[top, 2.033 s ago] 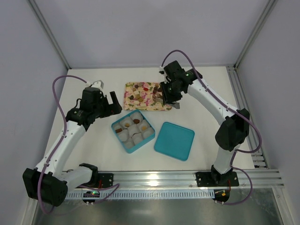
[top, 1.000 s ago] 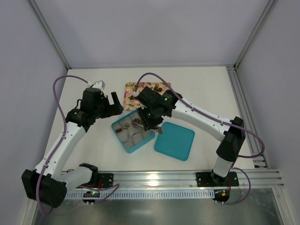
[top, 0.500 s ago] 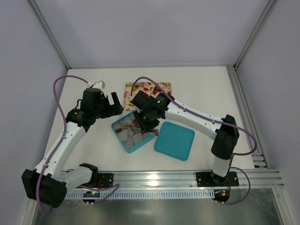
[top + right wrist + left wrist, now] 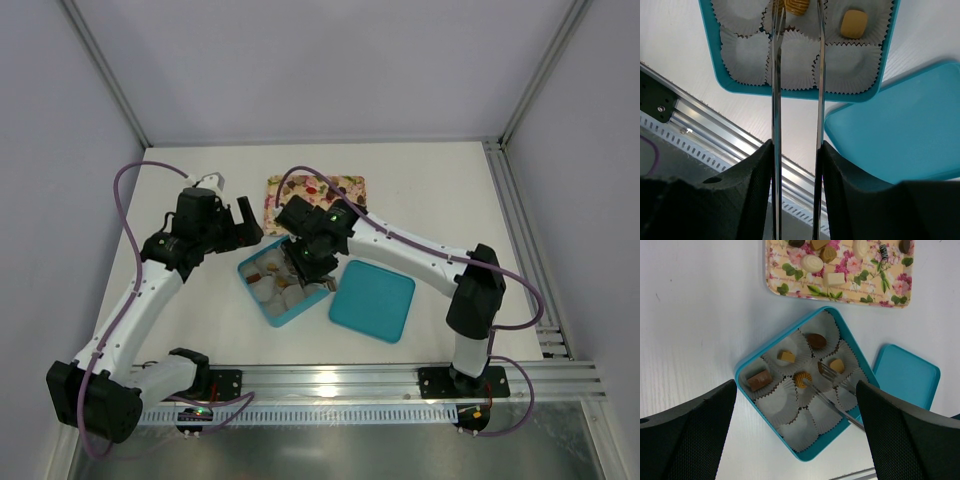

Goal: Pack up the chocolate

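Note:
The teal box point(image 4: 747, 365) holds white paper cups, several with a piece of chocolate: a brown block point(image 4: 759, 379), a tan square point(image 4: 786, 356), a dark oval point(image 4: 816, 340) and an orange swirl point(image 4: 802, 378). More chocolate point(image 4: 812, 262) lies on the flowered tray point(image 4: 790, 287). My right gripper point(image 4: 796, 145) is shut on metal tongs point(image 4: 776, 100). The tong tips stand apart on either side of the swirl piece point(image 4: 795, 6) in the middle cup. My left gripper point(image 4: 797, 440) hangs open above the box's left side, holding nothing.
The teal lid point(image 4: 372, 300) lies flat right of the box point(image 4: 277, 322). The tray point(image 4: 345, 185) sits just behind the box. The right arm reaches across above the lid and box. An aluminium rail point(image 4: 715, 135) runs along the near table edge.
The right arm carried the tongs from the tray to over the box and a little further left. The tong arms have spread apart. The left arm has stayed still.

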### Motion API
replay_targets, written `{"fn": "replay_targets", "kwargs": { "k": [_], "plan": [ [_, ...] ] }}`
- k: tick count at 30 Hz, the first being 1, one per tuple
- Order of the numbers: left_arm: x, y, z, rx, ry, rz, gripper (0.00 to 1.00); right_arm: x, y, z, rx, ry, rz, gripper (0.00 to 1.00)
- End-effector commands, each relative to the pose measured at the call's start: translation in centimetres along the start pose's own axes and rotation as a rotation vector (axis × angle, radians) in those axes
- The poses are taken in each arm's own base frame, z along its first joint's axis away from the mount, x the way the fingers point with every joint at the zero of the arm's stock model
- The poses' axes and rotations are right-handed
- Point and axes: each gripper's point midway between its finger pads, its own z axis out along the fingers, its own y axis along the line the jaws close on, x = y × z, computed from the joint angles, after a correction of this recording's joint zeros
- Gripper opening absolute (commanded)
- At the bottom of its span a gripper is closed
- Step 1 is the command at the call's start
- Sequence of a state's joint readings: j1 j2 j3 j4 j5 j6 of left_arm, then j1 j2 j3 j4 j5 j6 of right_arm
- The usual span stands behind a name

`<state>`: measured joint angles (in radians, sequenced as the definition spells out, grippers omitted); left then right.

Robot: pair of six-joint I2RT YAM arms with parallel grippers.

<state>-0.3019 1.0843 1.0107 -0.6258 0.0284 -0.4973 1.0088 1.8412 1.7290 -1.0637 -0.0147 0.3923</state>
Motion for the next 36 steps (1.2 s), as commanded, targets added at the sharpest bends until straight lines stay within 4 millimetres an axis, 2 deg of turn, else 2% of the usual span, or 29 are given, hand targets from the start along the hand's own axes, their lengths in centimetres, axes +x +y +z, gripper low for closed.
{"fn": "replay_targets", "kwargs": {
  "k": [1,4,8,12,13,17,19,22,24,25,26,32,36],
  "plan": [
    [-0.1,-0.5,-0.1,0.024,-0.007,-0.002,1.00,-2.2,0.3,-2.0,0.008,-0.093,-0.022,0.44],
    [0.0,-0.5,-0.1,0.023,-0.006,-0.004,1.00,-2.9,0.0,-2.9,0.028,-0.116,-0.027,0.45],
    [-0.2,-0.5,-0.1,0.023,-0.009,-0.004,1.00,-5.0,-1.0,-4.7,0.033,-0.180,-0.015,0.45],
    [-0.2,-0.5,-0.2,0.021,-0.014,-0.003,1.00,-7.0,-4.2,-6.2,0.074,-0.230,0.037,0.45],
    [-0.3,-0.5,-0.2,0.021,-0.015,-0.003,1.00,-8.1,-6.0,-6.8,0.091,-0.259,0.076,0.46],
    [-0.2,-0.6,-0.2,0.027,-0.012,-0.006,1.00,-10.5,-10.4,-7.5,0.131,-0.310,0.162,0.46],
    [-0.2,-0.6,-0.2,0.027,-0.012,-0.004,1.00,-11.6,-12.8,-7.2,0.163,-0.321,0.199,0.46],
    [-0.2,-0.5,-0.2,0.025,-0.013,-0.006,1.00,-12.6,-14.9,-6.3,0.195,-0.314,0.226,0.46],
    [-0.2,-0.6,-0.2,0.028,-0.012,-0.005,1.00,-13.6,-16.7,-6.4,0.210,-0.332,0.263,0.46],
    [-0.2,-0.6,-0.2,0.029,-0.013,-0.005,1.00,-13.8,-17.3,-5.6,0.212,-0.321,0.277,0.46],
    [-0.2,-0.6,-0.1,0.029,-0.011,-0.005,1.00,-14.6,-18.1,-6.0,0.214,-0.342,0.293,0.46],
    [-0.1,-0.6,-0.1,0.031,-0.010,-0.006,1.00,-16.2,-19.4,-3.5,0.213,-0.316,0.292,0.45],
    [-0.1,-0.7,-0.1,0.033,-0.009,-0.005,1.00,-16.1,-20.0,-2.2,0.225,-0.295,0.288,0.45]
  ]
}}
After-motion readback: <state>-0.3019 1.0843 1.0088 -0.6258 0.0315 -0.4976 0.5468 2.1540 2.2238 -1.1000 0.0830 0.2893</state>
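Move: Nearly 30 cm ahead of the right hand, some 5 cm to its right and 9 cm below, lies the dark square chocolate on the flowered tray. The tray's middle is about 26 cm ahead and 3 cm right. The golden swirl chocolate, in the box's centre, sits about 5 cm ahead and 6 cm left; the teal lid is level with the hand, 16 cm right. From the left hand the dark square is about 21 cm ahead, 18 cm right, 13 cm below. Lifting the still-held, already opened tongs clear of the golden swirl chocolate, the right hand rises about 7 cm and sweeps some 23 cm forward and 9 cm right, from the box to over the tray. It turns roughly 25 degrees clockwise and tips the tongs forward, then sinks 5 cm towards the dark chocolates, with the opening held. ##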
